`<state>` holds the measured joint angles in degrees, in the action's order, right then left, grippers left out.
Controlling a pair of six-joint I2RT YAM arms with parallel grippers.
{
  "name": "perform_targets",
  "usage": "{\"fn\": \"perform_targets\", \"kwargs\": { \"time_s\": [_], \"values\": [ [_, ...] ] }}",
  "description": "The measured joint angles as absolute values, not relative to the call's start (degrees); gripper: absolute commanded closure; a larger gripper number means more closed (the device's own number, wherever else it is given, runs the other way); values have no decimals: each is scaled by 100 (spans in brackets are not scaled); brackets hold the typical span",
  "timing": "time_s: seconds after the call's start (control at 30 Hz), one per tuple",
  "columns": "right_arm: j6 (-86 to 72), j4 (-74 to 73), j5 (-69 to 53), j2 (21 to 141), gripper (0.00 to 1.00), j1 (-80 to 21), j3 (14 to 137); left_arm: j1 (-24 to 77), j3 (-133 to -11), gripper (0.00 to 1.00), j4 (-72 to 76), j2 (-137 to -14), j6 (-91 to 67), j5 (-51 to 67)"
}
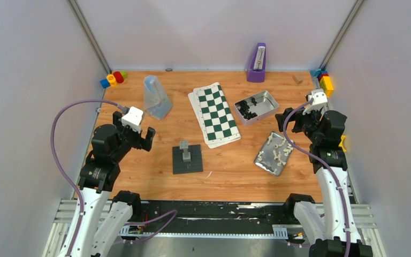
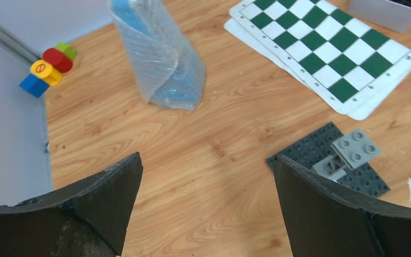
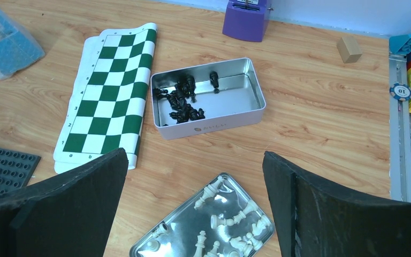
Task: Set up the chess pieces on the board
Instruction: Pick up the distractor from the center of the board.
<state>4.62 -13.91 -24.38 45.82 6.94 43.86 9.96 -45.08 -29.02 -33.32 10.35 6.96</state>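
The board [image 1: 217, 113] lies folded in half on the wooden table, its green and white checks facing up, and it also shows as the board [image 2: 326, 51] and the board [image 3: 109, 91]. No pieces stand on it. The cream-white chess pieces [image 1: 278, 150] lie jumbled in a shallow metal tray [image 1: 266, 161]; in the right wrist view these pieces [image 3: 208, 193] sit just below my right gripper [image 3: 195, 155]. That right gripper [image 1: 295, 120] is open and empty. My left gripper [image 1: 141, 137] hovers left of the board, open and empty, over bare wood [image 2: 206, 160].
Black pieces [image 3: 183, 101] fill a metal tin [image 3: 214, 126] beside the board. A dark grey plate with a post [image 1: 187, 158] sits near the left gripper. A bubble-wrapped blue item [image 1: 155, 99], a purple box [image 1: 256, 63], a wooden cube [image 3: 349, 49] and toy blocks [image 1: 112, 78] line the back.
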Motion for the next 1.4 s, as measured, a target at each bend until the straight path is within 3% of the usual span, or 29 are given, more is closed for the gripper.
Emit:
{"fn": "perform_targets", "kwargs": {
  "time_s": [0.27, 0.67, 1.03, 1.4],
  "values": [
    [486, -1391, -2526, 4600, 0, 694, 4305, 1146, -5286, 0, -3704, -3745, 1466, 1632],
    [593, -1385, -2659, 4613, 0, 694, 4198, 2882, -6576, 0, -4322, -6055, 1728, 1527],
    [637, -1345, -2766, 4611, 0, 694, 4198, 3570, -6764, 0, -4525, -7535, 1702, 1160],
    [663, -1345, -2864, 4617, 0, 694, 4193, 3712, -6761, 2, -4615, -7837, 1712, 1175]
  ]
}}
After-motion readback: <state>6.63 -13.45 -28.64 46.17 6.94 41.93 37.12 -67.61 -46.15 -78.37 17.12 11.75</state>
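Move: The grey top block of the distractor's post lies about 16 cm to the right of my left hand, level with it fore and aft, some 12 cm lower; the dark stud plate under it is at the same spot, about 12 cm below the block. The chess mat is roughly 22 cm ahead and 28 cm right of my left hand, the bagged bottle 23 cm ahead and 4 cm right. From my right hand the top block is about 41 cm left and 6 cm back. I swing my left hand about 15 cm to the right towards the distractor's grey top block, rising slightly at first, then sinking steeply to end some 10 cm lower. On the way I tip the wide-open fingers down by roughly 35 degrees and turn them about as much clockwise, easing off with the block between the open tips, not yet gripped. ##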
